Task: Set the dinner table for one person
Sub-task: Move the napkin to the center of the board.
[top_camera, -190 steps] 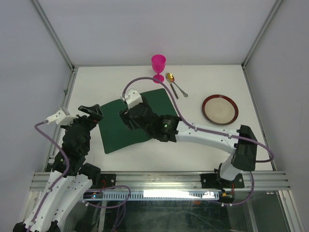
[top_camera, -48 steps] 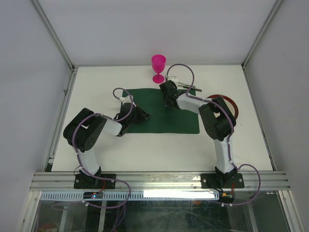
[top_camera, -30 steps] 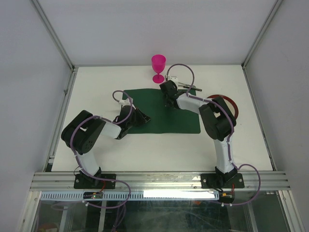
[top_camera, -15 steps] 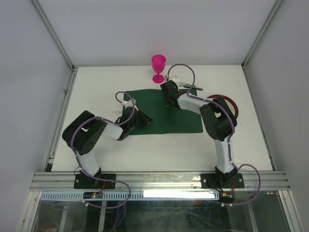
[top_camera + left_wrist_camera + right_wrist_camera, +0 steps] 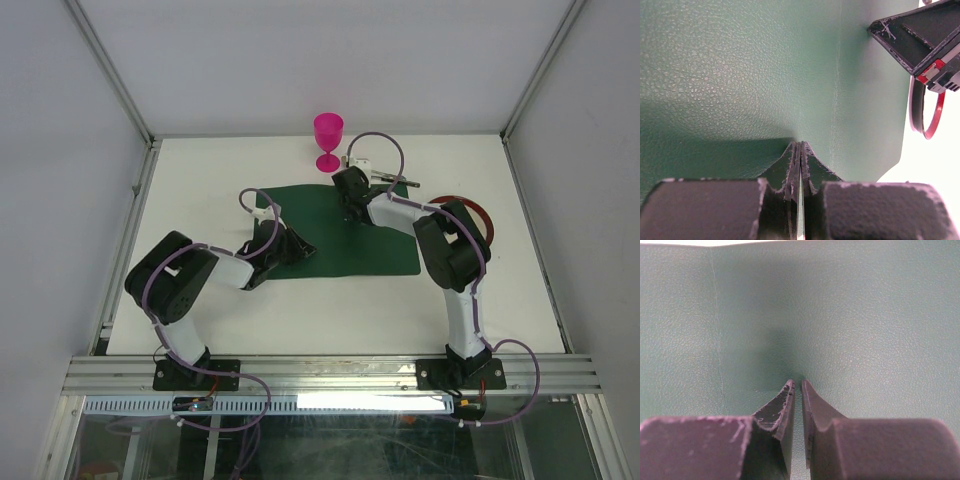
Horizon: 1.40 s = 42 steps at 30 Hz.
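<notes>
On the white dinner table [image 5: 200,180] the dark green placemat [image 5: 360,245] lies flat, with both grippers on it. My left gripper [image 5: 297,243] rests on the mat's left part. In the left wrist view that gripper [image 5: 800,145] is shut, its tips pressed onto the placemat [image 5: 740,75]. My right gripper [image 5: 350,207] sits near the mat's middle. Seen from its own wrist, the right gripper [image 5: 797,382] is shut to a thin slit, tips touching the mat [image 5: 865,315] and holding nothing.
A pink goblet [image 5: 328,135] stands just beyond the mat. A spoon [image 5: 395,182] lies behind the right arm, mostly hidden. A red-rimmed plate [image 5: 478,210] sits to the right, partly covered by that arm; its rim [image 5: 926,136] shows past the mat's edge.
Over the last second my left gripper slid slightly right along the mat. Six seconds ago the mat lay tilted and further left; now it lies straighter, under both grippers.
</notes>
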Motion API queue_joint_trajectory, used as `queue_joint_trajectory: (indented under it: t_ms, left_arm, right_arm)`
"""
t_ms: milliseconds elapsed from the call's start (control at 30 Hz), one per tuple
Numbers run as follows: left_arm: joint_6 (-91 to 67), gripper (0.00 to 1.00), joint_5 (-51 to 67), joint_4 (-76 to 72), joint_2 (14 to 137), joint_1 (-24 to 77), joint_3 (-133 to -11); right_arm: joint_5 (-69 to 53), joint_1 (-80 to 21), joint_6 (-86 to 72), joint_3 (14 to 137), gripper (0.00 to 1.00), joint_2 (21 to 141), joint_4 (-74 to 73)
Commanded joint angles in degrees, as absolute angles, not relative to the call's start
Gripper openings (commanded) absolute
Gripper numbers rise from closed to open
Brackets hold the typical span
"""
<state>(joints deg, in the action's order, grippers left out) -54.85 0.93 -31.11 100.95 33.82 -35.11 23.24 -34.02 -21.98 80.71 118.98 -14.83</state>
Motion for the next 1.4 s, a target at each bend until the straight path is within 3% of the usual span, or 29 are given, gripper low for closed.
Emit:
queue_joint_trajectory:
  t_ms: [0, 1367]
  left_arm:
    - [-52.44, 0.00, -2.43, -27.12, 98.34, 33.68, -35.51]
    - [-48.17, 0.00, -3.61, -23.23, 90.39, 25.57, -31.11]
  right_arm:
    - [25.19, -32.42, -20.82, 77.87, 0.13, 119.58, -23.39]
    - [22.25, -35.35, -24.13, 79.50, 0.13, 122.14, -23.64]
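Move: The napkin already lies spread under the left gripper's shut fingers, its middle about 6 cm ahead and 6 cm right of them, a centimetre below. Its left edge runs some 14 cm to their left, centred 5 cm ahead. The goblet stands around 25 cm ahead and 4 cm right, the cutlery 20 cm ahead and 20 cm right. From the right gripper, the napkin's middle is roughly 5 cm back and 3 cm left. Sweep the shut left gripper about 7 cm to the left at an even, low height, letting its fingertips slide over the napkin from near the middle towards the left edge, and turn the wrist slightly counter-clockwise. Keep the right gripper where it is, its nearly closed fingertips resting on the napkin's far half. ##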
